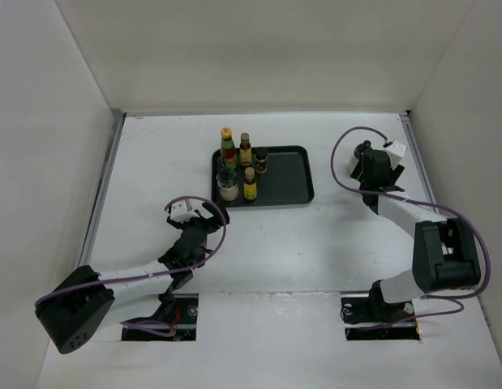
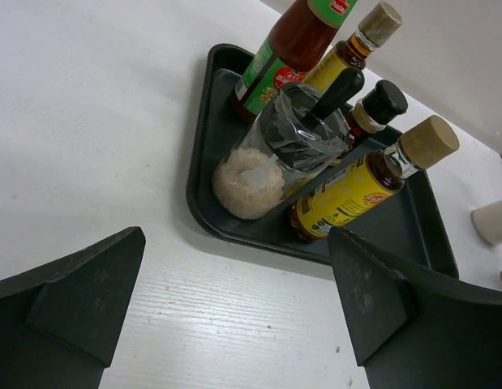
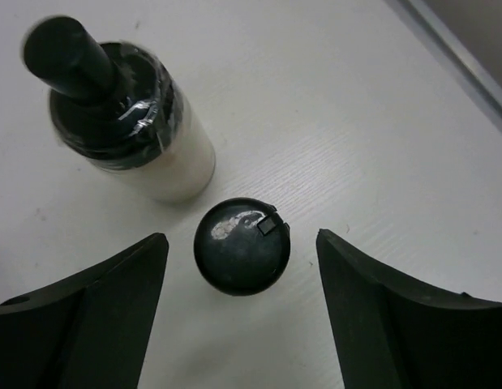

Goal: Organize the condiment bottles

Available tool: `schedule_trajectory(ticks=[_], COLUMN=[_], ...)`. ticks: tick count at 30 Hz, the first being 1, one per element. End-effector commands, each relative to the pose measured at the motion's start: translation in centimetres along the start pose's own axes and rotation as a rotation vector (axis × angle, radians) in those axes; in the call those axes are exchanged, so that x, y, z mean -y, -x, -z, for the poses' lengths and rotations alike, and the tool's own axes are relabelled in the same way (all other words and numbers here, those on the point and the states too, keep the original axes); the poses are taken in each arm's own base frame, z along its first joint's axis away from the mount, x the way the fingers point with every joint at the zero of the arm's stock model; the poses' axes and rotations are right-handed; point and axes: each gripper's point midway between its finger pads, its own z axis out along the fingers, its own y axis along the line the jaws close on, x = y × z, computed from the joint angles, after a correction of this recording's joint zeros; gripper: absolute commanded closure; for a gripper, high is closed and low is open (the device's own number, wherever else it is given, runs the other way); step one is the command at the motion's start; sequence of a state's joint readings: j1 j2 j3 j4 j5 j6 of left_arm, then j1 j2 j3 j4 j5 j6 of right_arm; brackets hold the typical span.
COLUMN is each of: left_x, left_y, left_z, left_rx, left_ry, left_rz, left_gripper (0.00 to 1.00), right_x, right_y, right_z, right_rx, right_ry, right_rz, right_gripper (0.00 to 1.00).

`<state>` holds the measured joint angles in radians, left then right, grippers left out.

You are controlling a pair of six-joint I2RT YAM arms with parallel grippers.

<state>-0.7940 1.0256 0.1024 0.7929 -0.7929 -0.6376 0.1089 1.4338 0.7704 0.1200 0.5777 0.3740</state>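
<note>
Several condiment bottles stand on the left side of the black tray (image 1: 287, 174): a red bottle with a green neck (image 1: 227, 147), a brown yellow-labelled bottle (image 1: 245, 150), a small dark-capped bottle (image 1: 260, 160), a whitish jar (image 1: 228, 187) and a yellow-labelled bottle (image 1: 250, 185). My left gripper (image 1: 203, 219) hangs open over bare table just short of the tray's near left corner, facing the whitish jar (image 2: 251, 174) and the yellow-labelled bottle (image 2: 356, 186). My right gripper (image 3: 242, 279) is open and straddles a black round-capped bottle (image 3: 242, 245), with a gap on each side. A whitish jar with a black cap (image 3: 133, 121) stands just beyond it.
The right half of the tray (image 2: 413, 227) holds nothing. The right gripper (image 1: 366, 158) works near the table's far right, close to the side wall (image 1: 453, 105). White walls enclose the table on three sides.
</note>
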Motion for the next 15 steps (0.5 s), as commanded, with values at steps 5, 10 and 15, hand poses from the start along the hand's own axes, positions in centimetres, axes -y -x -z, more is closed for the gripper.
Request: schedule_trajectory(ticks=[5,10,15], left_x=[1.3,1.3,1.2], left_y=[0.9,0.5,0.4], left_z=[-0.4,-0.5,-0.6], left_rx=[0.026,0.016,0.013], left_ry=[-0.027,-0.021,-0.017], left_rz=[0.050,0.038,0.034], left_gripper=[0.00,0.00,0.00], right_x=[-1.9,-1.5,-3.9], right_y=[2.1,2.3,2.6], right_z=[-2.0,-1.9,0.9], right_rx=[0.063,0.109,0.138], right_ry=[0.075,0.060,0.127], right_rz=[-0.093,-0.079,-0.060], right_gripper=[0.44,0.57,0.60])
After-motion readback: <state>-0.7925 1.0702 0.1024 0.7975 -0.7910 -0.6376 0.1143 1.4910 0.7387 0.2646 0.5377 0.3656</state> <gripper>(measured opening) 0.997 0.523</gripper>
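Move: The black-capped bottle stands almost between the right hand's open fingers, about 2 cm ahead and 1 cm to the right, its middle some 4 cm lower. The large jar is about 9 cm ahead and 2 cm left of that hand; the tray's centre is some 34 cm left and 7 cm ahead. From the left hand the bottle lies about 55 cm right and 13 cm ahead. Right hand dips about 2.5 cm, nudges 2 cm forward, pinches the bottle's black cap, rises slightly, starts left. ##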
